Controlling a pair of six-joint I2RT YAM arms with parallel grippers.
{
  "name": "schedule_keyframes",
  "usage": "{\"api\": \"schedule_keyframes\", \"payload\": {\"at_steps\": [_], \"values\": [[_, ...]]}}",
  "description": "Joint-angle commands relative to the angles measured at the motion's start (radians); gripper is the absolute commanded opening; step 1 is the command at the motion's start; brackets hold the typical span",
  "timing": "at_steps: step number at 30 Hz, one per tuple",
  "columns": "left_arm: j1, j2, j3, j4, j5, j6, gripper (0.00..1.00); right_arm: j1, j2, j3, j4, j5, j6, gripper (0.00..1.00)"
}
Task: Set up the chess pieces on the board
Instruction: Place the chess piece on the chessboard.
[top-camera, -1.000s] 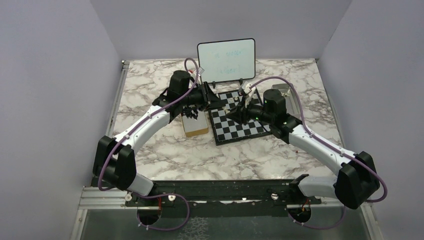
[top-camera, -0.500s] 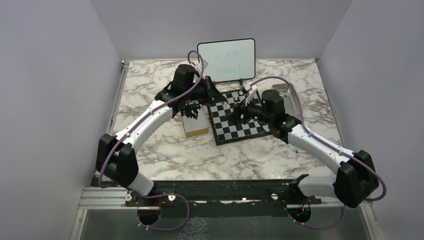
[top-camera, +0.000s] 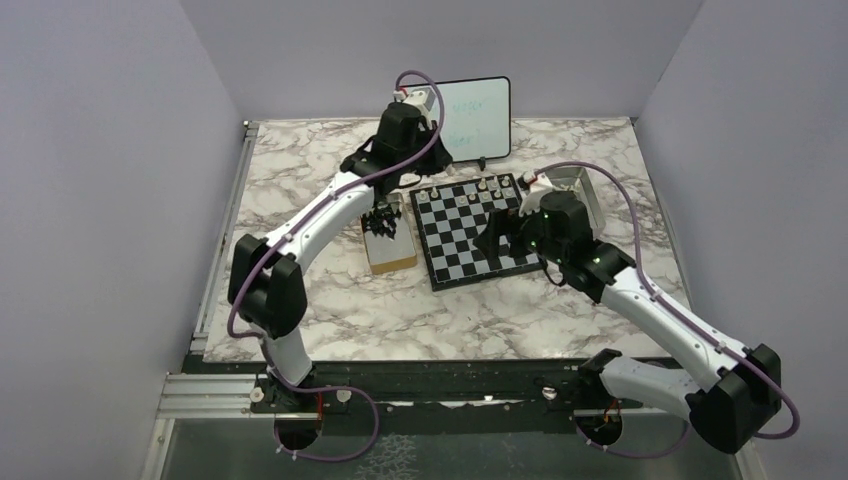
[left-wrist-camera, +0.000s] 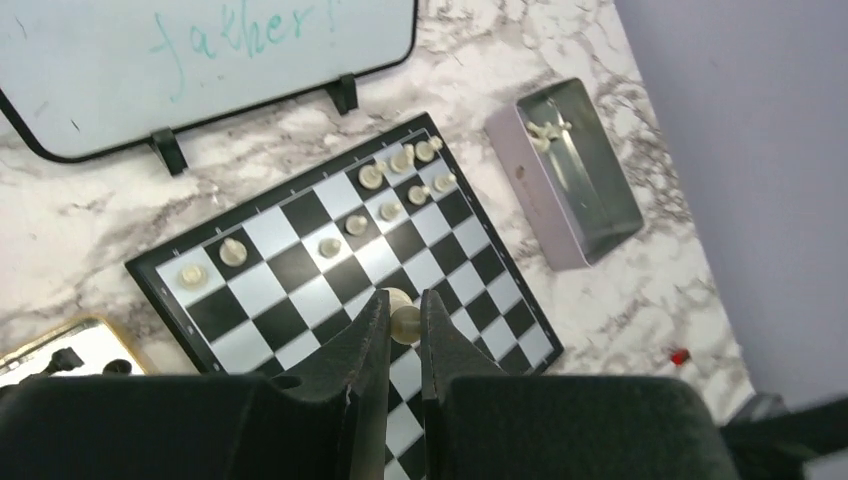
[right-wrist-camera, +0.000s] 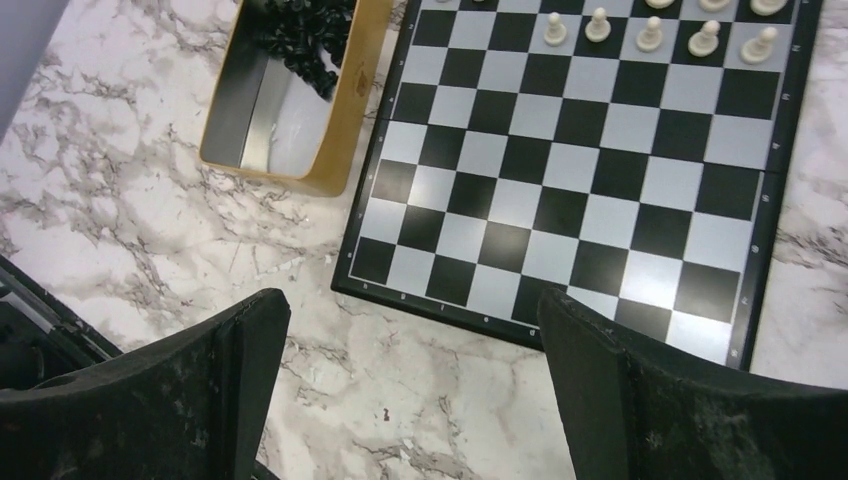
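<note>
The board (left-wrist-camera: 300, 262) lies below my left gripper (left-wrist-camera: 404, 300), which is shut on a pale white chess piece (left-wrist-camera: 406, 322) held high above the squares. Several white chess pieces (left-wrist-camera: 372, 176) stand along the board's far rows, also in the right wrist view (right-wrist-camera: 598, 24) and from above (top-camera: 485, 188). My right gripper (right-wrist-camera: 412, 300) hangs wide open and holds nothing, over the marble just off the board's (right-wrist-camera: 560, 170) near edge. In the top view it (top-camera: 495, 236) sits over the right half of the board (top-camera: 450, 250).
A gold tin (right-wrist-camera: 342, 130) holding the black pieces (right-wrist-camera: 300, 40) stands left of the board. Right of the board lies a silver tin (left-wrist-camera: 585, 200) with a few white pieces (left-wrist-camera: 548, 128) inside. The whiteboard (left-wrist-camera: 200, 60) stands behind the board.
My right gripper opened wide and drew away to the right. My left arm swung back toward the whiteboard, its jaws closing on the white piece.
</note>
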Motion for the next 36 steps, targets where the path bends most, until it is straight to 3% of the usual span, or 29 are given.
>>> {"api": "schedule_keyframes", "payload": {"at_steps": [1, 8, 18, 36], "values": [[-0.038, 0.103, 0.1, 0.048, -0.177, 0.123, 0.1, 0.005, -0.097, -0.024, -0.1, 0.08, 0.036, 1.0], [-0.064, 0.263, 0.152, 0.158, -0.271, 0.19, 0.1, 0.005, -0.166, -0.018, -0.169, 0.149, 0.04, 1.0], [-0.086, 0.453, 0.218, 0.224, -0.292, 0.229, 0.1, 0.005, -0.189, 0.022, -0.206, 0.213, 0.009, 1.0], [-0.09, 0.557, 0.254, 0.239, -0.287, 0.248, 0.1, 0.005, -0.169, 0.003, -0.179, 0.234, -0.036, 1.0]]}}
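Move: The left hand already holds a white chess piece; the empty dark back-row square, fourth from the left, lies about 10 cm ahead, 5 cm to its right and 20 cm below. Beyond the free square on its left stands the back-row piece second from the left, about 9 cm ahead and level sideways. The row's fourth-square pawn stands some 3 cm nearer than the dark square, the bishop 5 cm to its right. From the empty right hand that square is about 23 cm ahead, 13 cm left, 14 cm below. Forward and increasingly down, the left hand sweeps about 16 cm lower, 9 cm out and 5 cm right to the empty dark back-row square, slowing near the end. Its left side rolls up some 20 degrees; the fingers keep their pinch on the piece. The open, empty right hand draws off about 5 cm to its right, turning slightly clockwise. ##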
